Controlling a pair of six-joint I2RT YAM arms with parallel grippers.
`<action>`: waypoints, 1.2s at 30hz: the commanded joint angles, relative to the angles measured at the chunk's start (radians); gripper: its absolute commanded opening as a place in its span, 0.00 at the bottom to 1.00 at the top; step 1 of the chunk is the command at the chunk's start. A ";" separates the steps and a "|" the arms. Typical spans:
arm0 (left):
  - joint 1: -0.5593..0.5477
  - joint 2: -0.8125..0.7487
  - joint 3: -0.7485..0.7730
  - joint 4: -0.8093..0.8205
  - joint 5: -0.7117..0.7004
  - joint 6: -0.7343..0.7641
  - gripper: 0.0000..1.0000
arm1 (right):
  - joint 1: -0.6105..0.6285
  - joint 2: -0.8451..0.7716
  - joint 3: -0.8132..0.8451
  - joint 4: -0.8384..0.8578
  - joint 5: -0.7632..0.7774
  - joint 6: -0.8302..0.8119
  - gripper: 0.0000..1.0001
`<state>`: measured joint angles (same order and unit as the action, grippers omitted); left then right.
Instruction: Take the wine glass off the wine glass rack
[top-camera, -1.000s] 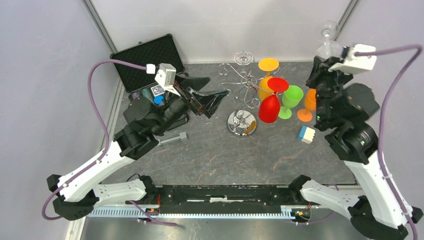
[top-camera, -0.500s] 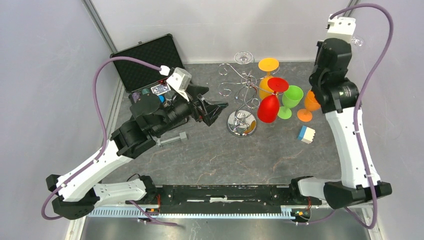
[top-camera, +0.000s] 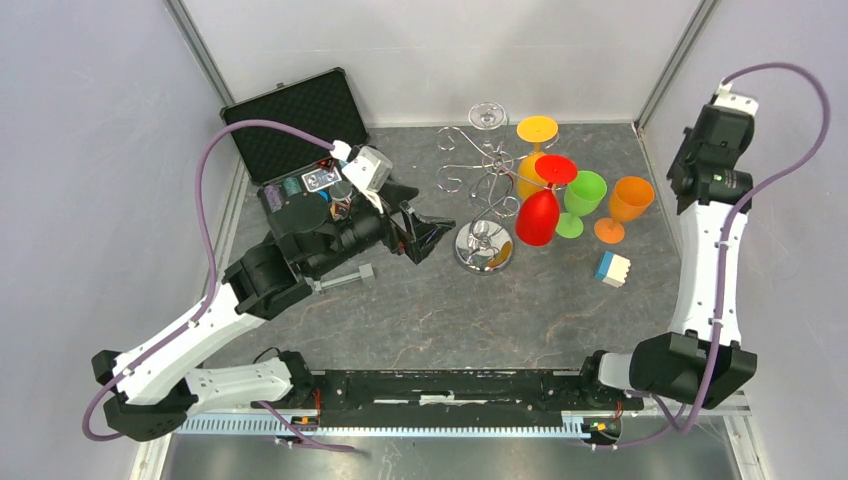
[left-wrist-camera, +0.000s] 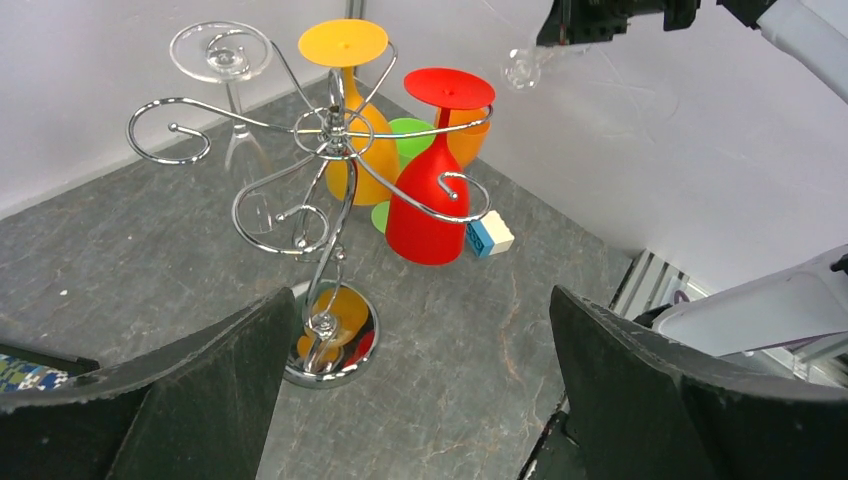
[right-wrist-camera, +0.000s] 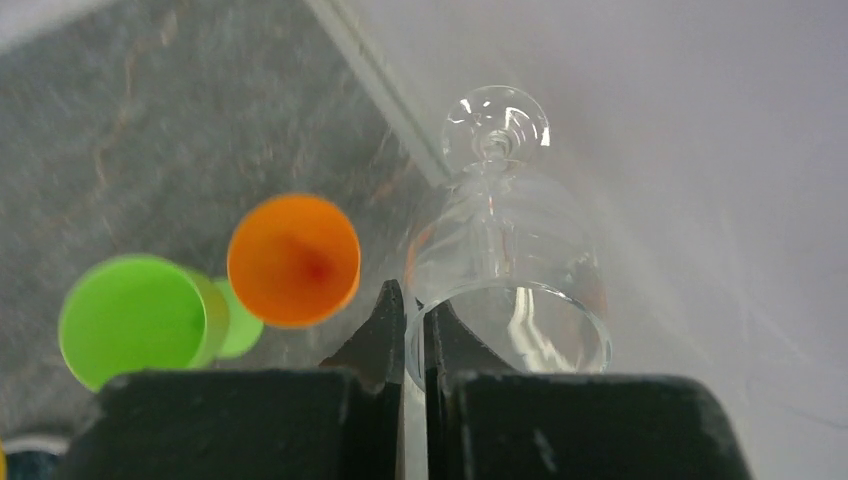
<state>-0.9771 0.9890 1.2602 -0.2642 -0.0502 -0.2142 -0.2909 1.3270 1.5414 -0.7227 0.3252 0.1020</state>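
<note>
My right gripper (right-wrist-camera: 414, 310) is shut on the rim of a clear wine glass (right-wrist-camera: 510, 260), held in the air by the right wall with its foot pointing away. The left wrist view shows that glass's foot (left-wrist-camera: 520, 68) below the right gripper. The chrome wine glass rack (top-camera: 484, 190) stands mid-table on its round mirror base (left-wrist-camera: 330, 340). Another clear glass (left-wrist-camera: 222, 55), a yellow-orange one (left-wrist-camera: 345, 45) and a red one (left-wrist-camera: 430, 205) hang from its hooks. Left of the rack's base, my left gripper (top-camera: 430, 225) is open and holds nothing.
A green glass (top-camera: 582, 200) and an orange glass (top-camera: 625, 205) stand upright right of the rack. A blue-and-white block (top-camera: 611, 268) lies in front of them. An open black case (top-camera: 290, 120) sits at the back left, a metal tool (top-camera: 345, 278) near the left arm.
My right arm has swung down and out to the right wall with the clear glass, uncovering the orange glass. The left gripper has edged closer to the rack's base, still open.
</note>
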 joint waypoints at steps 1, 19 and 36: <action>0.001 -0.025 -0.006 -0.046 0.001 0.044 1.00 | 0.006 -0.065 -0.109 -0.041 -0.048 0.026 0.00; 0.000 -0.236 -0.184 -0.137 -0.141 0.132 1.00 | 0.007 -0.096 -0.339 -0.028 -0.295 0.116 0.00; 0.000 -0.239 -0.221 -0.122 -0.152 0.130 1.00 | -0.007 -0.029 -0.315 -0.156 -0.135 0.111 0.00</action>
<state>-0.9771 0.7513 1.0416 -0.3969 -0.1829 -0.1177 -0.2844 1.3025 1.1896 -0.8711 0.1379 0.2207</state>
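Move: The right hand holds the clear wine glass high over bare table beside the toy block; that spot lies about 32 cm below, some 5 cm back and 2 cm to the left. The orange glass stands about 4 cm ahead and 6 cm left, 24 cm lower; the green glass is level with it, some 14 cm left of the hand. The block lies roughly 3 cm back, 5 cm left and 31 cm below. From the left hand the spot is about 10 cm ahead, 43 cm right and 41 cm below. Down, mainly: the right hand lowers the clear glass about 15 cm, quickly then slowing, drawing back and drifting left by some 5 cm each, to the near side of the orange glass and towards the block. The wrist tips the fingers almost 30 degrees steeper while they keep pinching the rim. Meanwhile the open, empty left hand backs off left and down from the rack. ##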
